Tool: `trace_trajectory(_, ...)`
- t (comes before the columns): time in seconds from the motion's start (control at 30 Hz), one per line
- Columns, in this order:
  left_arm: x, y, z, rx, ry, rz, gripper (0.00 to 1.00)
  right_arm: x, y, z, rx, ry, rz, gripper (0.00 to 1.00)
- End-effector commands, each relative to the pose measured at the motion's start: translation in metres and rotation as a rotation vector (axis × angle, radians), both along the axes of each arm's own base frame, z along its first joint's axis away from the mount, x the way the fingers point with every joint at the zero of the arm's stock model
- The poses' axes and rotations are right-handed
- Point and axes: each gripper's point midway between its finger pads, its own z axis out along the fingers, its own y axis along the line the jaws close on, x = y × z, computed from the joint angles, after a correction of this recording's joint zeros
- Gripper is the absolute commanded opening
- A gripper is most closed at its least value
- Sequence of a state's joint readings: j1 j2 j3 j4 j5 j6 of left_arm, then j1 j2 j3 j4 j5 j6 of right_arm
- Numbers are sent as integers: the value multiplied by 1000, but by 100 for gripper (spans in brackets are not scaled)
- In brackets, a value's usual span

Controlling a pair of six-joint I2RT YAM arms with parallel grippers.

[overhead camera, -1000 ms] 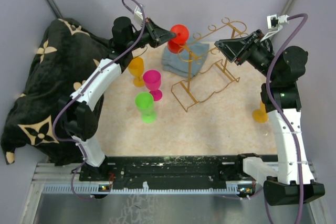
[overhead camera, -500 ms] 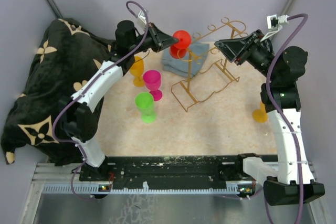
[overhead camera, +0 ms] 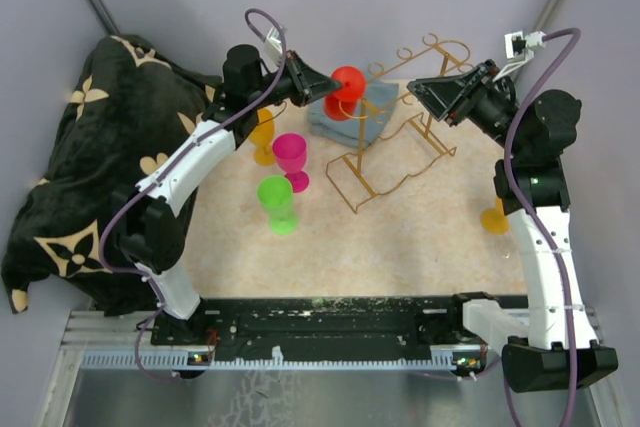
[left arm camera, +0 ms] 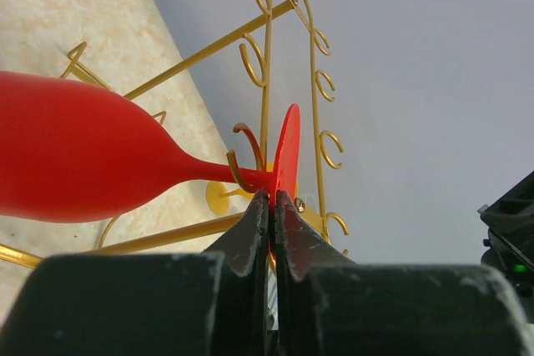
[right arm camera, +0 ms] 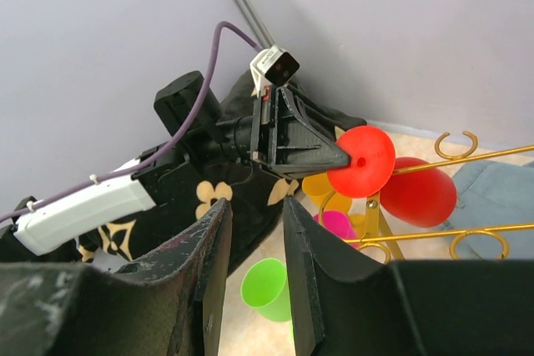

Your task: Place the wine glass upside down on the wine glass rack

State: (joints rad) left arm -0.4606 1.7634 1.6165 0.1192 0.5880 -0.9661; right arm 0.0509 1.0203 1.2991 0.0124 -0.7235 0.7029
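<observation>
The red wine glass (overhead camera: pixel 347 82) hangs over the left end of the gold wire wine glass rack (overhead camera: pixel 390 162). My left gripper (overhead camera: pixel 326 84) is shut on the edge of its round foot (left arm camera: pixel 288 152). In the left wrist view the bowl (left arm camera: pixel 75 156) points left and the stem rests in a curled loop of the rack (left arm camera: pixel 269 56), just above my gripper (left arm camera: pixel 273 199). My right gripper (overhead camera: pixel 420 88) hovers over the rack's right end. It stands open (right arm camera: pixel 254 214) with nothing between its fingers, facing the glass (right arm camera: pixel 361 161).
Pink (overhead camera: pixel 291 154), green (overhead camera: pixel 277 199) and orange (overhead camera: pixel 261 130) glasses stand left of the rack. Another orange glass (overhead camera: pixel 494 217) stands by the right arm. A folded grey-blue cloth (overhead camera: pixel 335 119) lies behind the rack, and a black patterned blanket (overhead camera: pixel 70 177) covers the left side.
My left gripper has lowered the red glass a little, onto the rack's left end. The right arm has barely moved.
</observation>
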Motion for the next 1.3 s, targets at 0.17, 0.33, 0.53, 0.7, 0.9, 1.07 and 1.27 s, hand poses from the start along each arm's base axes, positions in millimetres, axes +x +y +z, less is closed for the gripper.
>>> trace_trajectory(0.17,-13,-1,11,-9,-30,-33,21,-10,-1,15,8,-72,-1,32)
trace_trajectory(0.33,-13,-2,10,-13,-29,-41,25,-10,-1,15,9,-72,-1,32)
trace_trajectory(0.53,-15,0,13,-9,-36,-38,37,-10,-1,14,7,-69,-3,32)
trace_trajectory(0.7,-18,4,14,12,-41,-29,47,-7,-2,9,7,-58,-8,32)
trace_trajectory(0.9,-17,16,14,33,-57,-1,59,3,-7,1,-20,-30,-53,34)
trace_trajectory(1.07,-20,30,21,45,-105,33,59,25,-23,-16,-81,63,-180,36)
trace_trajectory(1.27,-19,54,29,59,-153,88,61,54,-62,-37,-161,201,-430,36)
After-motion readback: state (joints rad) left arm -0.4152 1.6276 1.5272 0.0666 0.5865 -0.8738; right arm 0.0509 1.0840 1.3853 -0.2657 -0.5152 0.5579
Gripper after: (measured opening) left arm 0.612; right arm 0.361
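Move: Just under the red foot pinched in the left fingers lies the rack hook it is for, about 3 cm right and 1 cm ahead. The rack's end loop is some 5 cm right and 3 cm back, the next hook 9 cm right and 4 cm ahead, and the pink glass stands 10 cm left, 8 cm back and well below. From the right hand, the aimed-at hook is roughly 14 cm ahead, 10 cm left and 12 cm lower. Opening its fingers wide while nearly still, sinking barely half a centimetre, the left hand lets go of the glass foot's rim at the hook nearest the rack's end, then backs off about 3.5 cm left, a little back and up. Late on, the empty right hand moves about 4 cm forward and as much down, 3 cm right, turning clockwise. ##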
